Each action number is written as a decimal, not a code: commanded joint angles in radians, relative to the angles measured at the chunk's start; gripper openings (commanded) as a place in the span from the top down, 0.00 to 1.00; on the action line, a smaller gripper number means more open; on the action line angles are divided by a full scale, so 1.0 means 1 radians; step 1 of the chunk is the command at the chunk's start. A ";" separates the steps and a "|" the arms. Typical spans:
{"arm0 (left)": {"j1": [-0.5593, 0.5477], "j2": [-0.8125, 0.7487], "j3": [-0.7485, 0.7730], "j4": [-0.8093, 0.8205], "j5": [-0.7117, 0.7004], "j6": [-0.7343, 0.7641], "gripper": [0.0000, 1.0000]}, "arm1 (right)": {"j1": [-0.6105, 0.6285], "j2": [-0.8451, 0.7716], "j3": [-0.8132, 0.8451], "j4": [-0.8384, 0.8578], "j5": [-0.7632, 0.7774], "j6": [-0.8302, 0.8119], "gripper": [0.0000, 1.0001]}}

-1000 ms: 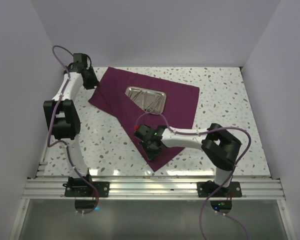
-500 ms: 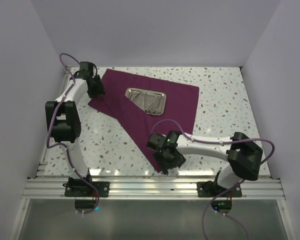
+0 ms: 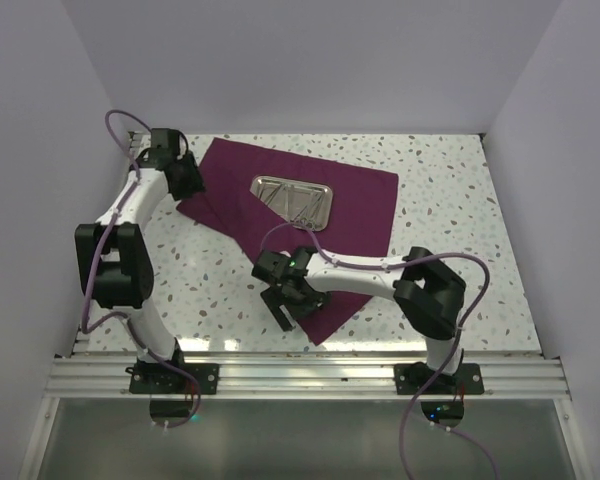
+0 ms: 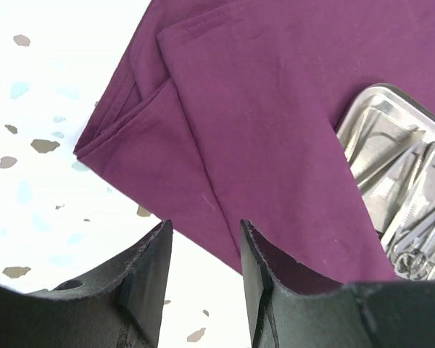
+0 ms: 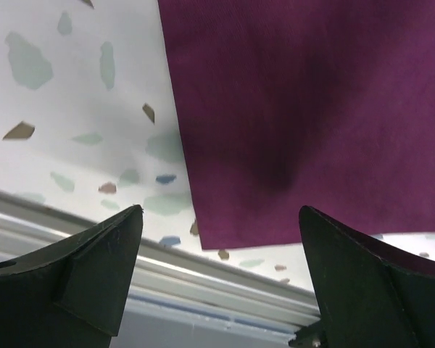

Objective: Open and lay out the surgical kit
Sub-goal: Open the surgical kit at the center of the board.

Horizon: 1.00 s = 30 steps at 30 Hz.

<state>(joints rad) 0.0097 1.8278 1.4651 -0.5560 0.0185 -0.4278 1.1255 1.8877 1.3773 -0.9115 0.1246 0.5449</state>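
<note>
The surgical kit's maroon cloth (image 3: 360, 205) lies spread on the speckled table. The steel tray (image 3: 292, 198) sits on it and holds thin silver instruments (image 4: 413, 217). My left gripper (image 3: 191, 187) is open and empty. It hovers over the cloth's left corner, which is folded over on itself (image 4: 123, 138); the tray (image 4: 370, 109) shows at the right of the left wrist view. My right gripper (image 3: 287, 313) is wide open and empty, above the cloth's near corner (image 5: 206, 243), close to the table's front edge.
The aluminium rail (image 3: 300, 375) runs along the table's near edge and shows below the cloth corner in the right wrist view (image 5: 203, 286). White walls close off the left, right and back. Bare speckled table (image 3: 450, 230) lies right of the cloth.
My right arm swung right along the cloth's near edge, then back left, and now sits by the near corner. My left gripper shifted slightly at the left corner. The cloth and tray stayed put.
</note>
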 commanded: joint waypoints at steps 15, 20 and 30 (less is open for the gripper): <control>-0.002 -0.140 -0.020 -0.022 -0.015 0.034 0.55 | -0.001 0.159 -0.230 0.298 -0.095 -0.008 0.84; -0.001 -0.140 -0.003 -0.030 -0.015 0.040 0.55 | 0.002 0.113 -0.273 0.232 -0.077 -0.010 1.00; -0.001 -0.173 0.075 -0.088 -0.063 0.027 0.55 | 0.005 -0.378 -0.293 -0.216 -0.031 0.010 1.00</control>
<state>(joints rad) 0.0097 1.7210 1.4990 -0.6220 -0.0200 -0.4076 1.1221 1.6669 1.0889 -0.8871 0.1127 0.5255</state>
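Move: The near flap of the purple cloth lies straight under the open right hand, at its left edge, about 4 cm down. The cloth's near corner is some 8 cm back and 3 cm right of that hand at the same depth, and the steel tray about 27 cm ahead and 2 cm left, also 4 cm lower. From the left hand the pinching spot lies about 31 cm back, 26 cm right and 11 cm below. The right hand sinks about 4 cm almost straight down onto the near flap of the cloth, shuts its wide-open fingers and pinches the fabric up by its left edge, short of the near corner, then lifts and drags it some 6 cm to the right and 4 cm back, still speeding up. Meanwhile the left hand, holding nothing and half open, rises about 5 cm above the cloth's left part. ##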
